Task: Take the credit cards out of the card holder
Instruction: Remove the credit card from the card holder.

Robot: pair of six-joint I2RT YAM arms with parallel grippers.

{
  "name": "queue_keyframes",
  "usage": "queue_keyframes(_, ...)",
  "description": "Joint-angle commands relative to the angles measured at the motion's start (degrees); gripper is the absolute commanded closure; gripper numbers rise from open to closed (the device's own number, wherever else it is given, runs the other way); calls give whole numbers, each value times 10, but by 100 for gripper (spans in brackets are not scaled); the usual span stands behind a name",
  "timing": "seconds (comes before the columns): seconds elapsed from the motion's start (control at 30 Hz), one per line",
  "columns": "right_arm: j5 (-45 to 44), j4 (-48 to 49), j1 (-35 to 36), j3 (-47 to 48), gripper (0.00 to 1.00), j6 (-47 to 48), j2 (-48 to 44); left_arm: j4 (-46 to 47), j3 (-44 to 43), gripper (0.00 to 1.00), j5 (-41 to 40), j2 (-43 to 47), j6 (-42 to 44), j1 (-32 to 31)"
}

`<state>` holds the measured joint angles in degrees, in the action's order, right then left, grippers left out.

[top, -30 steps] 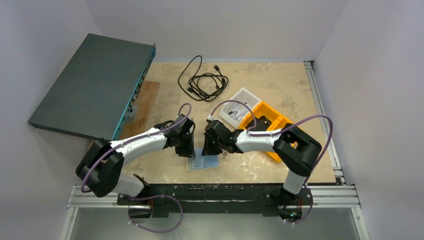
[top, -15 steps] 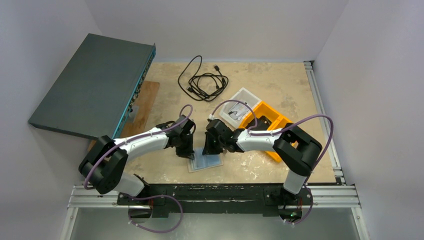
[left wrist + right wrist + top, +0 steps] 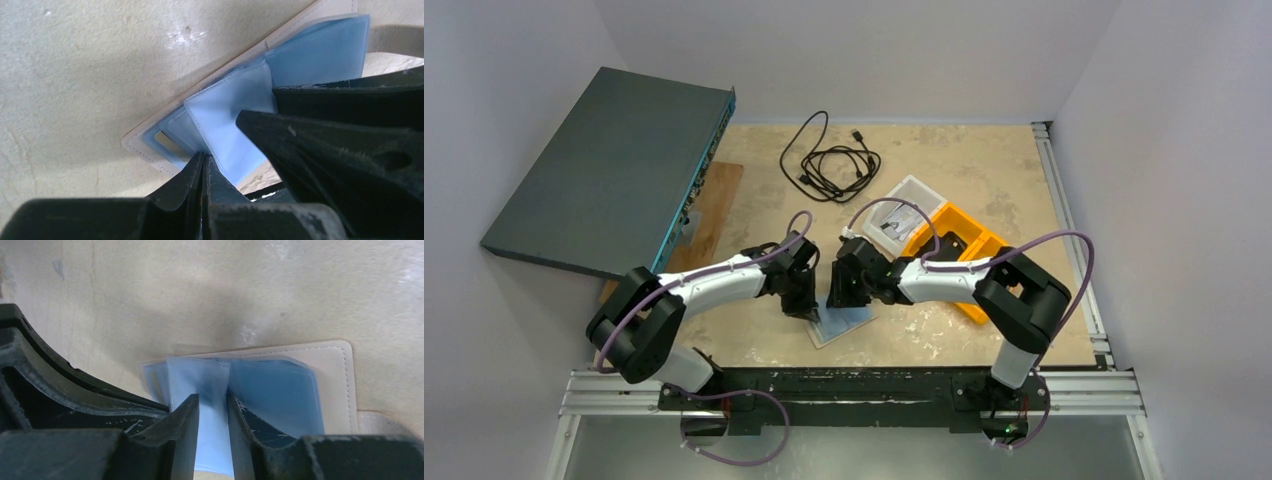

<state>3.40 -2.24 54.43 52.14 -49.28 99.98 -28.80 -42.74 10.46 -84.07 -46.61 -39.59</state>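
Note:
The card holder (image 3: 849,323) lies open on the table near the front edge, cream outside (image 3: 335,375) and blue inside (image 3: 320,50). My left gripper (image 3: 204,161) is shut on the edge of one blue sleeve (image 3: 225,110) and sits at the holder's left end (image 3: 809,310). My right gripper (image 3: 213,402) stands open over the middle of the holder (image 3: 839,300). A blue sleeve (image 3: 210,380) rises between its fingers without being pinched. A tan strip of a card shows at the holder's left end; whatever else the sleeves hold is hidden.
A coiled black cable (image 3: 829,160) lies at the back. A white tray (image 3: 914,185) and an orange bin (image 3: 954,235) sit behind and partly under the right arm. A large dark grey box (image 3: 609,170) leans at the left, over a wooden board (image 3: 714,205).
My left gripper has closed onto a blue sleeve. My right gripper has opened. The card holder has turned slightly, its right end swinging away from the front edge.

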Motion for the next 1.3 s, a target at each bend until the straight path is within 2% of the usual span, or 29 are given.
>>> queue_keyframes(0.0,-52,-71,5,-1,71,31,-32,31,-6,100,-19,-22,-14,-7)
queue_keyframes(0.1,-72,-90,8,3,67,37,-65,31,-7,100,-19,-20,-15,-7)
queue_keyframes(0.2,-88,-101,18,2,59,44,-88,28,-9,100,-21,-17,-15,-7)
queue_keyframes(0.33,-115,-102,47,-1,55,47,-103,25,-13,100,-21,-15,-13,-7)
queue_keyframes(0.63,-162,-74,111,10,55,61,-71,18,-16,100,-13,-12,-1,6)
queue_keyframes(0.97,-240,-129,155,75,51,76,9,15,-11,100,-2,-7,11,20)
queue_keyframes(1.27,-234,-140,167,88,44,74,40,18,-9,100,2,-11,15,23)
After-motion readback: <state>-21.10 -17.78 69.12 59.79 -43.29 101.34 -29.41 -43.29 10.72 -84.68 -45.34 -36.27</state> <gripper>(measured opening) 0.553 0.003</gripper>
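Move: My right fingers, parted, stand astride the far part of the card holder's raised blue flap; the flap's middle is about 2 cm back from that hand and 1 cm lower. The slot with the yellow card lies roughly 3 cm back and 4 cm left of that hand, the right pocket some 4 cm right and 1 cm back. From my shut left hand, pressed on the card slots, the flap's middle is about 3 cm right and 1 cm ahead, the yellow card about 1 cm left and level. I lift my right hand about 3.5 cm off the flap, bearing left at first, then draw it back some 4 cm and lower it over the flap's near half, easing slightly forward at the end. Its fingers spread wider and swing round to point less left and more forward. My left hand keeps its shut tips on the slots and, after a small nudge right, drags the holder about 1 cm forward and left. ##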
